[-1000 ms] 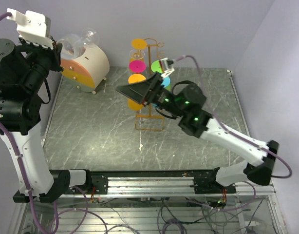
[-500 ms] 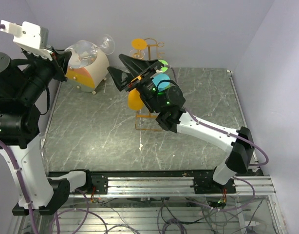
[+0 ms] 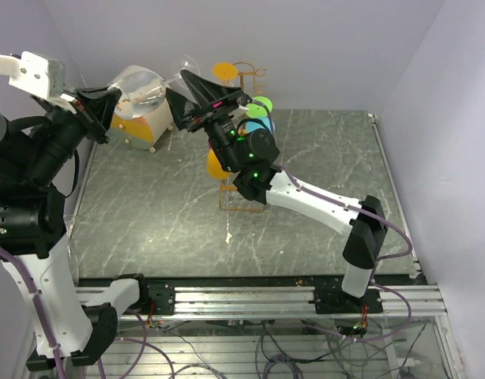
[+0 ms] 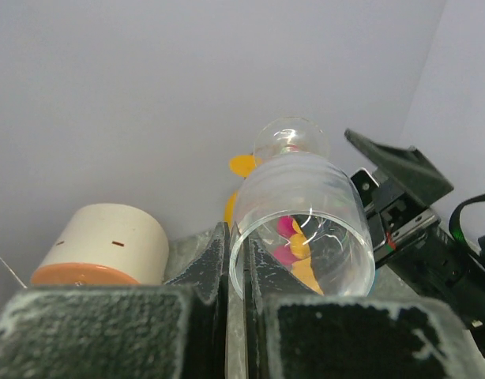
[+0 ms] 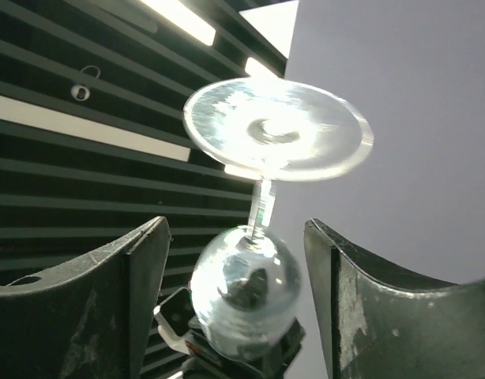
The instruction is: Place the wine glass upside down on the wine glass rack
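Observation:
The clear wine glass [image 3: 141, 82] hangs in the air at the back left, lying nearly on its side with its foot [image 3: 186, 66] towards the right. My left gripper [image 3: 108, 104] is shut on its rim; in the left wrist view the fingers [image 4: 215, 260] pinch the rim's wall of the wine glass [image 4: 302, 209]. My right gripper [image 3: 177, 83] stands open around the stem end. In the right wrist view the wine glass [image 5: 246, 288] sits between the right gripper's [image 5: 236, 229] fingers without touching them. The orange-yellow wine glass rack [image 3: 244, 199] stands mid-table behind the right arm.
A cream rounded cabinet [image 3: 148, 118] with orange and yellow drawers stands at the back left, under the glass. Coloured discs [image 3: 260, 106] hang on the rack. The purple back wall [image 3: 321, 47] is close behind.
My right arm swung left and up from the rack to the glass's stem end. My left arm moved the glass a little to the right and turned it slightly.

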`<state>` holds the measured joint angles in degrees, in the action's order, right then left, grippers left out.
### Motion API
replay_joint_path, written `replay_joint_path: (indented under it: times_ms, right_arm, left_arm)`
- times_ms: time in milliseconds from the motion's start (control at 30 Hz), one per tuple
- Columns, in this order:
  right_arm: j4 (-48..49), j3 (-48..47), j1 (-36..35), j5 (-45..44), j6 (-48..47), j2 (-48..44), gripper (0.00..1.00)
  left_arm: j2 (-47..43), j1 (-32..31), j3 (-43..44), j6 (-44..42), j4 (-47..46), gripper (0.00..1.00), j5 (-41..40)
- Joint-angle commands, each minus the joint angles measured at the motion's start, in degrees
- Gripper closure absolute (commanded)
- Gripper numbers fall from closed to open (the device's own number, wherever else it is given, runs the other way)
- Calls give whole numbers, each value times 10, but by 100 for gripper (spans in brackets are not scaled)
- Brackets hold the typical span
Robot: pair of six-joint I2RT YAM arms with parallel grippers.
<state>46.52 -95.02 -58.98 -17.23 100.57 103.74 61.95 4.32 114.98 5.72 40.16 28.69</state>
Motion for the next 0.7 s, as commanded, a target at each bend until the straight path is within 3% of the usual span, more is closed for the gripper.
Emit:
replay_joint_path:
  times_ms: [0, 167, 467, 567, 667]
  right_arm:
    - [9, -45, -2, -14, 3, 23, 35]
    - [19, -81, -2, -3, 5, 52, 54]
    - [21, -92, -3, -10, 4, 62, 63]
    - [22, -97, -3, -11, 5, 66, 77]
    - [24, -94, -3, -15, 3, 64, 99]
  left_arm:
    - [-10, 9, -27, 22, -56, 93, 29]
    - [-14, 11, -49, 34, -73, 93, 35]
    - [-20, 22, -72, 54, -97, 93, 48]
    - [-23, 25, -83, 62, -105, 93, 51]
    - [-25, 30, -91, 71, -116, 93, 59]
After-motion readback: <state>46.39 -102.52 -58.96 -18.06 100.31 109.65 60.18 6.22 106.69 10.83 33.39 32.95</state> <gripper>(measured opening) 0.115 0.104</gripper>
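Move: Hardly 3 cm off the right hand's open fingertips is the clear wine glass's stem: about 1 cm ahead, 2 cm left and 2 cm up. From the left hand, already gripping the bowl's rim, the stem is about 7 cm ahead, 8 cm right, near level. The rack's middle is some 15 cm ahead of the right hand, 14 cm right and 35 cm below; its nearest orange glass about 6 cm ahead, 9 cm right, 25 cm below. Closing on the stem just below the foot, the right fingers go from wide open to a pinch with one on each side, after the hand first rises about 1.5 cm, then eases some 2 cm left and forward, sinking about 1 cm again. The left hand keeps its hold on the bowl's rim and brings the glass down and forward, about 2 cm in all. ##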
